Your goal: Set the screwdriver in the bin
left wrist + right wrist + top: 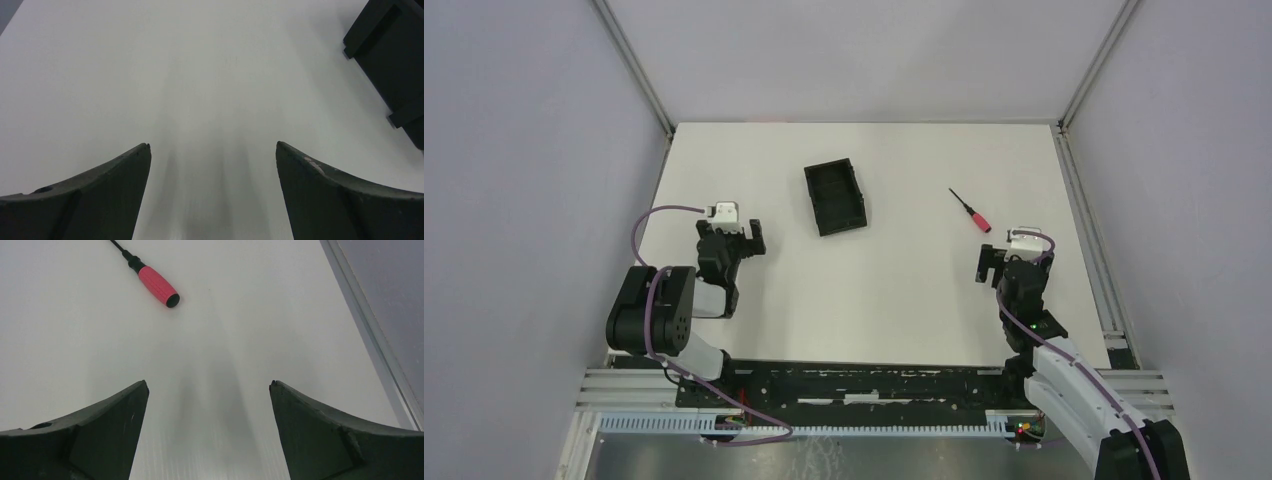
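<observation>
The screwdriver [971,211], red handle and thin black shaft, lies flat on the white table at the right, its tip pointing far left. In the right wrist view its handle [157,286] shows ahead and left of the fingers. My right gripper [1012,258] hovers just near of it, open and empty [208,385]. The black bin [835,198] sits at the table's middle back, its corner at the right edge of the left wrist view [390,60]. My left gripper [734,238] is open and empty [212,145], left of the bin.
A metal rail [1089,235] borders the table on the right, close to the right arm. Grey walls enclose the table on the left, back and right. The arm bases stand on a slotted frame [864,385] at the near edge.
</observation>
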Robot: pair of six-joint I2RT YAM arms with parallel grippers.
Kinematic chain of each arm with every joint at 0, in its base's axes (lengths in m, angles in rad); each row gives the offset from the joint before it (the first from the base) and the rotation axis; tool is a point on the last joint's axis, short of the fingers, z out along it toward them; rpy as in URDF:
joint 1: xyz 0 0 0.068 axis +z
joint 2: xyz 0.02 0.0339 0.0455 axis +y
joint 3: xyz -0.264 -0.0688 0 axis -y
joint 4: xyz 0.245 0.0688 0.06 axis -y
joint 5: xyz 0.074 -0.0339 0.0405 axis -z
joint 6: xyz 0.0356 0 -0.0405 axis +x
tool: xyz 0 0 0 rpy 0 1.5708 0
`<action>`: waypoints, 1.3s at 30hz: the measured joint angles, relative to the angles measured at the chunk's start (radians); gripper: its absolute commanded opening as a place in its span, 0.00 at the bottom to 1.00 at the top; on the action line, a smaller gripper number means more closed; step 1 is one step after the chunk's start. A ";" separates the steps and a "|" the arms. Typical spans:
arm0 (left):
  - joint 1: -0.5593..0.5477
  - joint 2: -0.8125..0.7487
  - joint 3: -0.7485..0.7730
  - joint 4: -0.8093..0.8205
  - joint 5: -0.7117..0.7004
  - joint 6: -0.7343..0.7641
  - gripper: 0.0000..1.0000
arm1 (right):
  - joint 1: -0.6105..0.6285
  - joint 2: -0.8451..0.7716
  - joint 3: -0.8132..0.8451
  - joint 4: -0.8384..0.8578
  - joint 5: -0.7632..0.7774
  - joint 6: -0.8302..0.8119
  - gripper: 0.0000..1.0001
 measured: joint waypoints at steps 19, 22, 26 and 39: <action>0.000 0.000 0.000 0.000 0.000 0.000 1.00 | -0.031 0.697 1.208 -0.545 -0.154 -0.125 0.98; 0.000 0.000 0.000 0.000 0.000 0.000 1.00 | -0.053 0.945 1.468 -0.678 -0.224 -0.154 0.98; 0.000 0.000 0.000 0.000 0.000 0.000 1.00 | -0.095 1.176 1.530 -0.801 -0.283 -0.185 0.98; 0.000 0.000 0.000 0.000 0.000 0.000 1.00 | -0.169 1.342 1.308 -0.789 -0.406 -0.258 0.38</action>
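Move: The screwdriver's handle lies on the table about 16 cm ahead of the open right hand, 3 cm to its left and 7 cm below, with its shaft running forward and left. The bin stands some 50 cm to the left of the handle and about 9 cm farther out. From the idle left hand the handle is roughly 84 cm to the right, 6 cm farther out and 5 cm below. Down around the screwdriver's handle: the right hand swings up and forward in an arc about 20 cm high, then drops steeply while drawing back some 6 cm. The wrist tips the fingers down about 50 degrees and turns a little counter-clockwise. Straddling the handle, the fingers start to close, by roughly a third; a grip can't be seen yet. ##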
